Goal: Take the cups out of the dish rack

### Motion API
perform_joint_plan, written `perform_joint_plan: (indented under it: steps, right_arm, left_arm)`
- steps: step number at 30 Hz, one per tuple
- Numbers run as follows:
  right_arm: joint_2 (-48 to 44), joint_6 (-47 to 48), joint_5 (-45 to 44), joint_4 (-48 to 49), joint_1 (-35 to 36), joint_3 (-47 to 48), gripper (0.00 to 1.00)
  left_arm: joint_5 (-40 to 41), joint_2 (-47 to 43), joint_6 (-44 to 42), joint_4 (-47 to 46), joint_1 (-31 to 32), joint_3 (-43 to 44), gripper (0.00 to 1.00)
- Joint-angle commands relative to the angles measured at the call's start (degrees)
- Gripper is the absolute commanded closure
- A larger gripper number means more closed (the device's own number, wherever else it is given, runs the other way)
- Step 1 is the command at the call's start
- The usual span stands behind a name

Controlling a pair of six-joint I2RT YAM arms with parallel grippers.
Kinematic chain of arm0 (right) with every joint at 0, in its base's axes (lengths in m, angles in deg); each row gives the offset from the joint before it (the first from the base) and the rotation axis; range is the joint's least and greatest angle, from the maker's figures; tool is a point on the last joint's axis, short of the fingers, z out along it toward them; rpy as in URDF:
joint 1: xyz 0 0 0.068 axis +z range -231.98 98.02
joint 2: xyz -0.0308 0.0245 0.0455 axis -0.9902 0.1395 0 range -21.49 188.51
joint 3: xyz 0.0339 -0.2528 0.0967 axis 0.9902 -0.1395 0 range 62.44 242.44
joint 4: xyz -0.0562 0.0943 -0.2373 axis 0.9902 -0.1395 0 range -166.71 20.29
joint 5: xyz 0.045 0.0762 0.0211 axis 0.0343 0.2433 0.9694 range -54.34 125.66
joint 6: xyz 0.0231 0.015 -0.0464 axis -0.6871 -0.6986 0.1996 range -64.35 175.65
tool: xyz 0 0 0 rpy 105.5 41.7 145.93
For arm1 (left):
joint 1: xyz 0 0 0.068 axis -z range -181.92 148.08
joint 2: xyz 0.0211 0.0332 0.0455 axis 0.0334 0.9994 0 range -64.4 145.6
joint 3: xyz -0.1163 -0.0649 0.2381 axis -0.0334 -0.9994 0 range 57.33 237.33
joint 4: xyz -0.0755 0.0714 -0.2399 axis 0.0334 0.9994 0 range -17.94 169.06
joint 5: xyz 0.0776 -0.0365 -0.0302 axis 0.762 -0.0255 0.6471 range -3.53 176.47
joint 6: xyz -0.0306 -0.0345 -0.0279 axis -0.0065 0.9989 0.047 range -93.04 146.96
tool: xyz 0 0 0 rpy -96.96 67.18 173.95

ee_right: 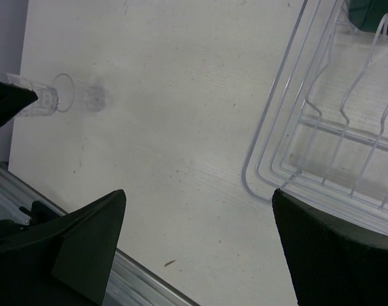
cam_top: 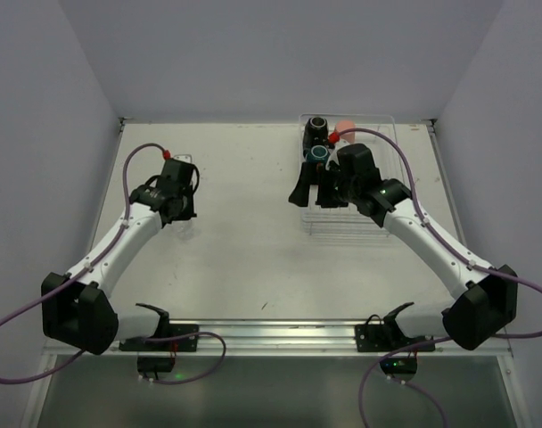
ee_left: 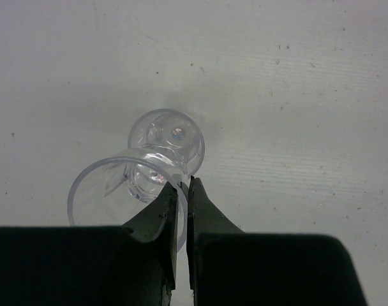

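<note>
My left gripper (ee_left: pixel 184 185) is shut on the rim of a tiny clear cup (ee_left: pixel 117 194), low over the left of the table (cam_top: pixel 244 241). A second clear cup (ee_left: pixel 175 137) stands just beyond it, touching or nearly so. The white wire dish rack (cam_top: pixel 389 134) sits at the back right and holds a black cup (cam_top: pixel 317 124), a dark teal cup (cam_top: pixel 318 153) and a salmon-pink tumbler (cam_top: pixel 345 127). Over the rack's near-left corner (ee_right: pixel 290 127) my right gripper (ee_right: pixel 198 192) hangs open and empty. The teal cup (ee_right: pixel 373 16) shows at that view's top edge.
A metal rail (cam_top: pixel 271 334) runs along the table's near edge, with both arm bases bolted to it. Grey walls close in the left, right and back sides. Purple cables loop from each arm.
</note>
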Motion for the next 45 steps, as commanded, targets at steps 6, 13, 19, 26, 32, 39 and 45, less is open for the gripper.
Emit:
perform_joint_plan:
  steps: [6,13,19,26,32,39,45]
  right_arm:
    - [1.0,1.4,-1.2,0.8,0.1,0.5,0.02]
    - [1.3,1.8,-1.5,1.0,0.1,0.0,0.02]
    - [1.5,2.0,-1.8,1.2,0.1,-0.2,0.02]
    - [3.2,1.7,-2.4,1.2,0.1,0.5,0.02]
    - [5.7,1.8,-6.5,0.3,-0.1,3.2,0.02]
    - [12.8,2.5,-18.4,-5.0,-0.5,12.4,0.02]
    - [23.2,4.3,-28.0,-10.4,-1.5,23.8,0.01]
  left_arm:
    - [-0.4,2.5,-0.2,-4.7,-0.3,0.2,1.0]
    - [-0.6,4.4,-0.2,-6.0,-0.3,0.1,1.0]
    - [0.1,5.5,0.0,-6.6,-0.3,-0.6,1.0]
    - [2.1,6.5,0.3,-6.8,-0.3,-1.1,0.83]
    - [3.0,5.9,0.9,-7.1,-0.3,-1.5,0.68]
    - [2.1,1.9,1.7,-7.4,-0.3,-0.3,0.58]
    - [-6.0,-5.7,1.6,-9.7,0.2,0.3,0.56]
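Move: My left hand still pinches a clear cup by its right wall. The other clear cup stands on the table under it, about 2 cm ahead and 4 cm left of the hand point, some 8 cm below. From my empty right hand the teal cup is roughly 16 cm ahead, 4 cm right and 12 cm down in the rack. The black cup is about 9 cm beyond the teal one, and the pink cup 6 cm beyond and 8 cm right of it. I lower the held clear cup about 3 cm with my left hand, easing slightly forward, down into the standing one, open the fingers to a little under half and rise off some 4 cm. My right hand, wide open throughout, first hovers, then sinks a few centimetres and sweeps about 9 cm forward towards the teal cup, swivelling some 15 degrees clockwise, without touching it yet. ##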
